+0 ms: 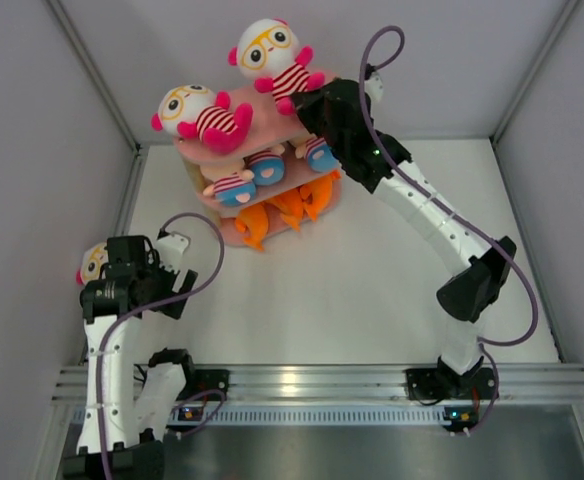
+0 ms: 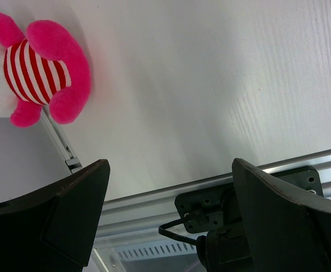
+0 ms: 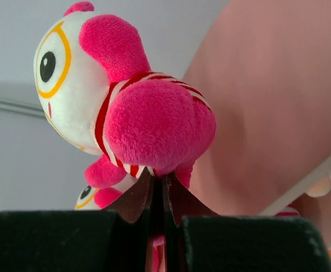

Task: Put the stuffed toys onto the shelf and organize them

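Observation:
The pink shelf [image 1: 272, 135] stands at the back of the table. A white-headed doll with yellow glasses [image 1: 200, 115] lies on its top board. Peach-headed dolls [image 1: 240, 186] fill the middle board and orange sharks [image 1: 254, 226] the bottom one. My right gripper [image 1: 304, 100] is shut on the underside of a second white-headed doll [image 3: 148, 122], holding it by the top board [image 3: 267, 113]; whether it rests there I cannot tell. My left gripper [image 2: 171, 164] is open and empty near the left wall. A third white-headed doll [image 2: 38, 71] lies beside it, mostly hidden under the arm in the top view.
Grey walls close in the table on the left, right and back. A metal rail [image 1: 312, 380] with the arm bases runs along the near edge. The doll by the left gripper lies against the left wall's frame strip [image 2: 60, 141].

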`<action>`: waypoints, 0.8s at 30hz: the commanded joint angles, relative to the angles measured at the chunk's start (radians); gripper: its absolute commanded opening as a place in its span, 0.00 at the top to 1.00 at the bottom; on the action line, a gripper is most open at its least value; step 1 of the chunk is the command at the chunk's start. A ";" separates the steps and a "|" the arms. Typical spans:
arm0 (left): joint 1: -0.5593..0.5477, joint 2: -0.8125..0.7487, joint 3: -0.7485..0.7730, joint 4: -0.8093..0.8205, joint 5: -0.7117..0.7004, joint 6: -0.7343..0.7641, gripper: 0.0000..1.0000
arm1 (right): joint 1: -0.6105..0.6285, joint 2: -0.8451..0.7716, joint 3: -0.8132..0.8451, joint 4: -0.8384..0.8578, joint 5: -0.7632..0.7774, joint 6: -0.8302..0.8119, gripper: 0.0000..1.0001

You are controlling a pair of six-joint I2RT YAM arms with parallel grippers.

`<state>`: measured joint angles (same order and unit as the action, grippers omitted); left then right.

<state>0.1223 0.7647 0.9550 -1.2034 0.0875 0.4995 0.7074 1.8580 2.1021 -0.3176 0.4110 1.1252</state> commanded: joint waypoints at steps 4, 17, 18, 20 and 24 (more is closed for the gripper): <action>-0.035 -0.036 0.010 0.045 0.024 -0.022 0.05 | 0.070 -0.040 -0.013 0.023 0.124 0.085 0.99; -0.069 -0.097 -0.019 0.045 -0.017 -0.010 0.04 | 0.145 -0.034 -0.039 0.052 0.104 0.110 0.71; -0.072 -0.100 -0.019 0.044 -0.028 -0.006 0.04 | 0.152 -0.033 -0.037 0.073 0.104 0.093 0.72; -0.073 -0.107 -0.027 0.045 -0.035 0.000 0.04 | 0.167 -0.034 -0.028 0.078 0.117 0.084 0.72; -0.078 -0.110 -0.028 0.045 -0.043 0.002 0.04 | 0.176 -0.046 -0.051 0.087 0.126 0.096 0.71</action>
<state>0.0525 0.6636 0.9340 -1.2030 0.0597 0.4992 0.8593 1.8584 2.0541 -0.3180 0.5190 1.2148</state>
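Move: The right hand still holds the pink toy by its lower end; the free spot on the shelf's top board lies some 10 cm to its left, nearly level with it in reach, about 5 cm below. The seated pink toy stands roughly 19 cm left and 3 cm back; the blue-bottomed toy on the board beneath is 4 cm right, 2 cm back, 14 cm below. From the left hand the spot is about 30 cm ahead, 20 cm right, 23 cm up. Down first by nearly 3 cm, then left and somewhat back about 7 cm over the top board, the right hand brings the held pink toy up against the seated pink toy. The wrist hardly turns; from partway along the sideways stretch the fingers ease about a quarter open, still around the toy's pink lower end. ##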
